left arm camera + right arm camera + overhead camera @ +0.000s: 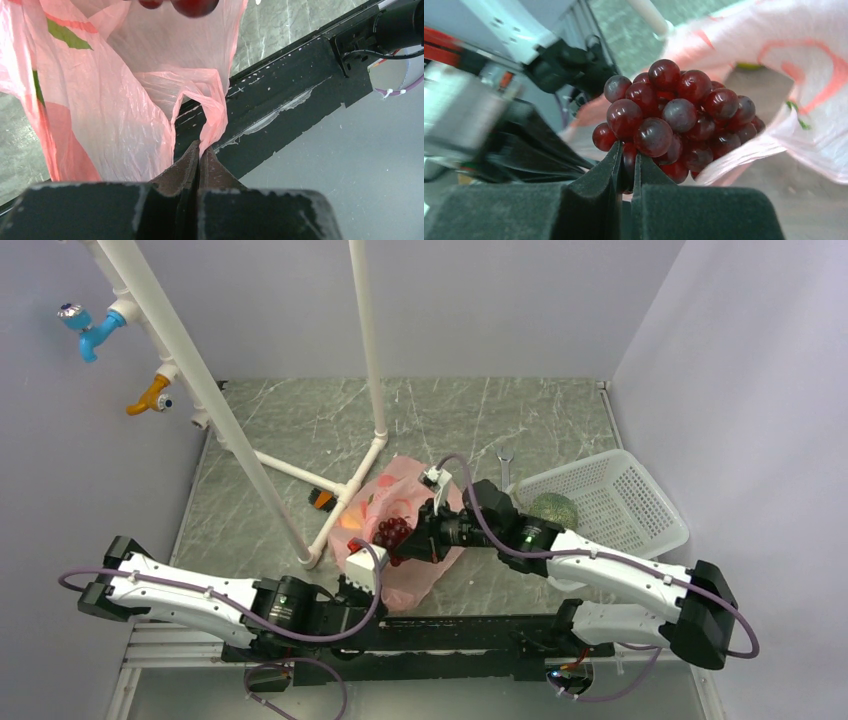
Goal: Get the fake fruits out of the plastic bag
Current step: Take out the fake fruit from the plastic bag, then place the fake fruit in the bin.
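Observation:
The pink plastic bag (412,580) lies at the table's middle, mouth facing the arms. My left gripper (201,148) is shut on a twisted loop handle of the plastic bag (115,100) at its near edge. My right gripper (626,151) is shut on the stem of the dark red-purple grape bunch (679,115), held at the bag's mouth (814,75). From above, the bunch (392,531) hangs over the bag. An orange-yellow piece (350,523) glows through the bag's left side. A netted green melon (553,508) sits in the basket.
A white mesh basket (640,502) stands at the right. A white pipe frame (368,360) rises from the table behind the bag, its foot by an orange-and-black brush (321,500). A metal wrench (505,462) lies just left of the basket. Grey walls close in on the left, back and right.

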Robot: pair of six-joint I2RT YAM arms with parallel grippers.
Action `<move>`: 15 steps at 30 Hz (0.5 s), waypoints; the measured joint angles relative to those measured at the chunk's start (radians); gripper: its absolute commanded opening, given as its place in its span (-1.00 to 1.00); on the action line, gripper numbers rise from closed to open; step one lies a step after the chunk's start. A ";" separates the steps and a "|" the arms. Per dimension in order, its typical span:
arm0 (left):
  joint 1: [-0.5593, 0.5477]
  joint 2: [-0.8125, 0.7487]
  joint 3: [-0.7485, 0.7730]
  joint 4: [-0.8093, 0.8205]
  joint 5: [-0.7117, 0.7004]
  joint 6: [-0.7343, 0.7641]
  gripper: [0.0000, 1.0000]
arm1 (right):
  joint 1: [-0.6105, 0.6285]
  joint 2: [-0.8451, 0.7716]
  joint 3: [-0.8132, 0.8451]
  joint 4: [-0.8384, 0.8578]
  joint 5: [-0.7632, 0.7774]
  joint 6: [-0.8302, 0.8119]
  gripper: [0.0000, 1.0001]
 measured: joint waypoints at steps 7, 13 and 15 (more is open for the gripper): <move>0.000 0.040 -0.001 0.033 0.004 0.000 -1.00 | -0.032 -0.094 0.134 -0.003 -0.081 0.077 -1.00; 0.000 0.089 0.000 0.058 0.015 0.003 -1.00 | -0.066 -0.206 0.291 -0.092 -0.012 0.077 -1.00; 0.000 0.093 0.000 0.058 0.019 0.005 -1.00 | -0.066 -0.240 0.358 -0.166 0.095 0.049 -1.00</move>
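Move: The fake grapes are already in the right fingers over the bag's mouth. From that hand the white basket they are headed for lies about 41 cm right, 14 ahead and 16 below; the green melon in it is some 31 right and 13 ahead. The plastic bag's middle is about 10 cm ahead, hardly left, some 16 below. From the left hand the basket is roughly 46 cm right, 24 ahead and 11 below. Still pinching the fake grapes, the right hand lifts them nearly straight up out of the bag's mouth, about 21 cm and fast, then late on swings some 5 cm right, its left-pointing fingers tipping up about 20 degrees. The left hand keeps its pinch on the bag's handle while sinking and easing right, 1.5 cm each way. ##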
